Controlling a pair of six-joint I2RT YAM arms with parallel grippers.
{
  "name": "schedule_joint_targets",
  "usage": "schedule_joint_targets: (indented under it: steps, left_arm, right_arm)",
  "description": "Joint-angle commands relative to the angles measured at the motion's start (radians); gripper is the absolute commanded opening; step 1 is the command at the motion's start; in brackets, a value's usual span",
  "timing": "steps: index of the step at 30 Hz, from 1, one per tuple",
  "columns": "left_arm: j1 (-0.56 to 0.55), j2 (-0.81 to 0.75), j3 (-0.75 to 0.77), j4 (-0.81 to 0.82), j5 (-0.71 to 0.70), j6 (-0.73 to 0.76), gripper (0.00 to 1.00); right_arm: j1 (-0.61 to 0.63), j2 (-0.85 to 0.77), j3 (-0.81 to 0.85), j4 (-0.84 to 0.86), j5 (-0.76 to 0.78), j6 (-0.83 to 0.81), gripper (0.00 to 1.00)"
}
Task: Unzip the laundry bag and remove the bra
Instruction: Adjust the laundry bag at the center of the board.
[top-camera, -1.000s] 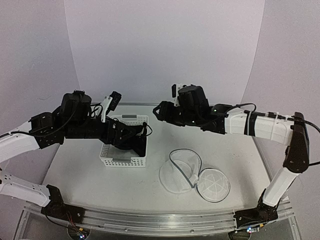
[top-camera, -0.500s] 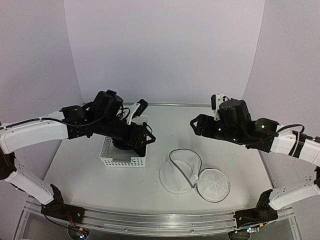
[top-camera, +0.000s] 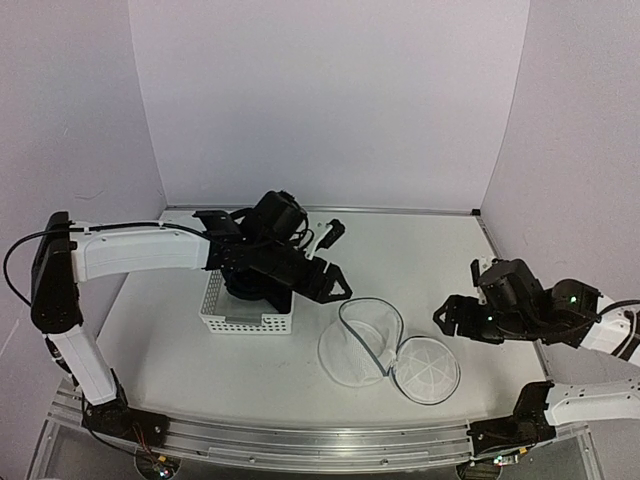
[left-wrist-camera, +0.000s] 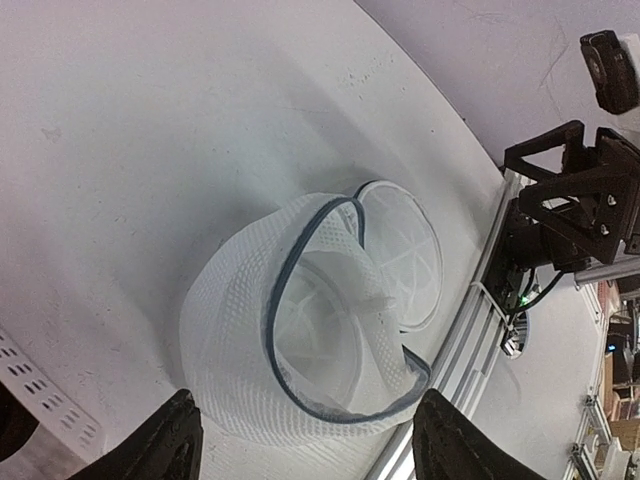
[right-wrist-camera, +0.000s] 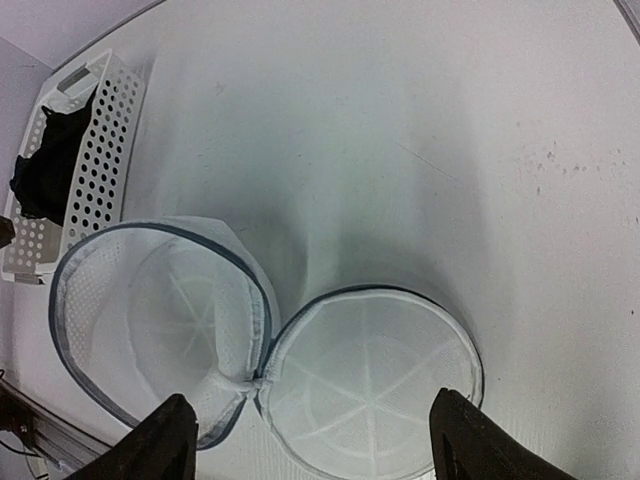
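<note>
The laundry bag lies unzipped on the table, its round lid flapped out to the right. Inside it I see only white mesh. The bra is a black heap in the white basket. My left gripper hangs open just left of and above the bag, which fills the view between its fingertips. My right gripper is open to the right of the lid, above the table, with nothing between its fingers.
The white perforated basket stands left of the bag, partly under my left arm. The metal rail runs along the near table edge. The right arm's base shows at that edge.
My left arm has swung right, from over the basket to beside the bag. My right arm has drawn back from the far middle to the near right, and its jaws have widened.
</note>
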Motion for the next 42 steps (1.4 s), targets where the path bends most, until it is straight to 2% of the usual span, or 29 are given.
schedule_joint_targets:
  steps: [1, 12, 20, 26, 29, 35, 42]
  left_arm:
    - [-0.01, 0.091, 0.102, 0.035, 0.06, -0.026, 0.73]
    - [-0.01, 0.236, 0.172, 0.033, 0.101, -0.051, 0.68]
    - [-0.01, 0.283, 0.182, 0.026, 0.072, -0.05, 0.5]
    - [-0.01, 0.279, 0.181, 0.004, -0.004, -0.045, 0.24]
    - [-0.011, 0.269, 0.175, -0.006, -0.044, -0.044, 0.16]
    - [-0.009, 0.238, 0.145, -0.02, -0.099, -0.036, 0.04]
    - [0.013, 0.187, 0.076, -0.023, -0.139, -0.038, 0.0]
  right_arm:
    - [-0.005, -0.05, -0.049, -0.126, -0.036, 0.122, 0.82]
    - [-0.006, -0.049, -0.183, -0.164, -0.079, 0.252, 0.82]
    - [-0.006, -0.031, -0.238, -0.108, -0.075, 0.317, 0.82]
    - [-0.008, -0.014, -0.242, -0.079, -0.057, 0.332, 0.82]
    - [-0.008, 0.005, -0.237, -0.062, -0.046, 0.329, 0.82]
    - [-0.021, 0.081, -0.238, 0.038, -0.084, 0.305, 0.81]
    - [-0.051, 0.166, -0.277, 0.219, -0.182, 0.304, 0.8]
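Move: The laundry bag stands open with its middle some 6 cm to the left hand's right, about level with it fore and aft and 16 cm below. From that same hand the bag's lid lies about 19 cm right, 4 cm back and 21 cm down, the basket roughly 14 cm ahead, 18 cm left and 18 cm down. The right hand has the lid 3 cm ahead, 3 cm left and 17 cm below; the bag is 6 cm ahead, 18 cm left and 11 cm below it. The bag's zip rim, on its left side, is met by the open left fingers sinking about 9 cm and first edging 4 cm right; they close and pinch it, easing forward and back left. Over the lid's right part the right hand drops some 12 cm, going back and right, then slightly forward-left, tipping down 20 degrees with fingers still wide open. ##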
